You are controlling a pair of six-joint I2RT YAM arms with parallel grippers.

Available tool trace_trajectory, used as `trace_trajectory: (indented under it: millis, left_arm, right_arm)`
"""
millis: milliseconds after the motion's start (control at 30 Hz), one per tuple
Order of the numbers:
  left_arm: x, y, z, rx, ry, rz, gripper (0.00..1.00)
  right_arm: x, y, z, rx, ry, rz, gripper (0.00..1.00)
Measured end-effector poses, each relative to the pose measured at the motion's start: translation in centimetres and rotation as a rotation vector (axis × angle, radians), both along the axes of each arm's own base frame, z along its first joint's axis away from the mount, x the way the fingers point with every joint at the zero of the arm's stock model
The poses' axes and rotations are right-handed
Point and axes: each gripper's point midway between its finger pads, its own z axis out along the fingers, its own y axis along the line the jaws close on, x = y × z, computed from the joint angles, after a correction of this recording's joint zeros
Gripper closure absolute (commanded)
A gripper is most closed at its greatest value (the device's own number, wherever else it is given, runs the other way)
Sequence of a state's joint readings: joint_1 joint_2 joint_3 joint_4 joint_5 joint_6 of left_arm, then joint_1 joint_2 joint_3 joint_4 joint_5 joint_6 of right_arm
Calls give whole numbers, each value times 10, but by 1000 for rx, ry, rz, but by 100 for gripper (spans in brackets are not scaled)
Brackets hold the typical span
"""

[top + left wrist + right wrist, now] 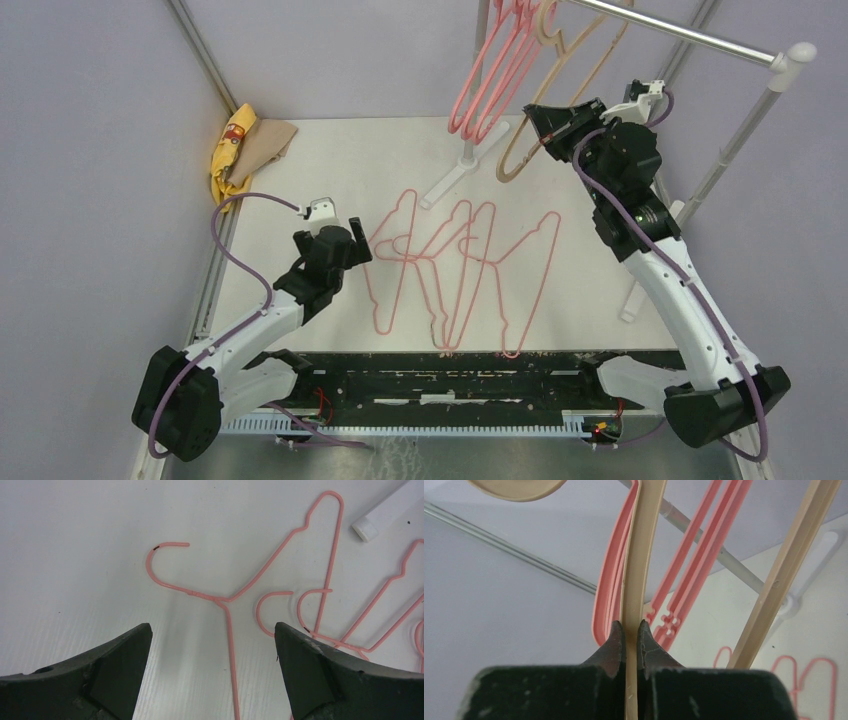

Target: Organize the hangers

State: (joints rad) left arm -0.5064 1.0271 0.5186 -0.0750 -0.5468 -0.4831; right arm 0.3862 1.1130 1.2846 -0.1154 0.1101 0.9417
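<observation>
Several thin pink wire hangers [460, 270] lie tangled flat on the white table. My left gripper [355, 245] hovers open at their left end. In the left wrist view the stem of the nearest wire hanger [229, 630] runs between the wide-apart fingers of the left gripper [212, 630], untouched. Thick pink plastic hangers [490, 80] hang from the rail. My right gripper [540, 125] is raised beside them, shut on one arm of a beige hanger [585, 80]. In the right wrist view the right gripper [631, 625] pinches the beige hanger [641, 555], with the pink plastic hangers [694, 560] just behind.
The silver rail [690, 35] crosses the top right on a white stand, whose foot [455, 175] rests on the table by the wire hangers. Yellow and tan cloths [240, 145] lie bunched at the far left corner. Metal frame posts border the table.
</observation>
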Motion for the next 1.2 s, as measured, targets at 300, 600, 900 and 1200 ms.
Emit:
trace_trajectory:
  millis: [300, 600, 900, 1200]
  left_arm:
    - [1, 0, -7, 14, 24, 0, 1]
    - [4, 1, -11, 32, 38, 13, 1]
    - [4, 3, -12, 41, 39, 22, 1]
    - [4, 3, -10, 39, 35, 23, 1]
  right_arm:
    - [61, -8, -9, 186, -3, 66, 99]
    - [78, 0, -4, 236, -28, 121, 99]
    - [100, -9, -15, 255, -4, 98, 98]
    - [110, -3, -19, 273, 15, 128, 61]
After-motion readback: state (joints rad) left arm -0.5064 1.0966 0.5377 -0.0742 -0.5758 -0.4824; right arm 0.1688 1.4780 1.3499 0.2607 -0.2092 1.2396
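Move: The right hand holds the tan hanger, and its free spot on the rack's rail lies about 16 cm ahead, 3 cm to the right and 12 cm above the hand. The hung pink hangers are roughly 14 cm ahead, 8 cm left and about level with the hand. The rack's far post stands some 25 cm ahead and 15 cm left. From the idle left hand the rail spot is about 20 cm ahead, 42 cm right and 45 cm up. Still pinching the tan hanger by its near shoulder, the right hand carries it forward about 11 cm, towards the rail and in beside the pink hangers. The wrist rolls some 15 degrees, left side rising, mostly in the quick first half. The forward travel slows, and as it stops the fingers start to open around the shoulder, by about a quarter of their range. ##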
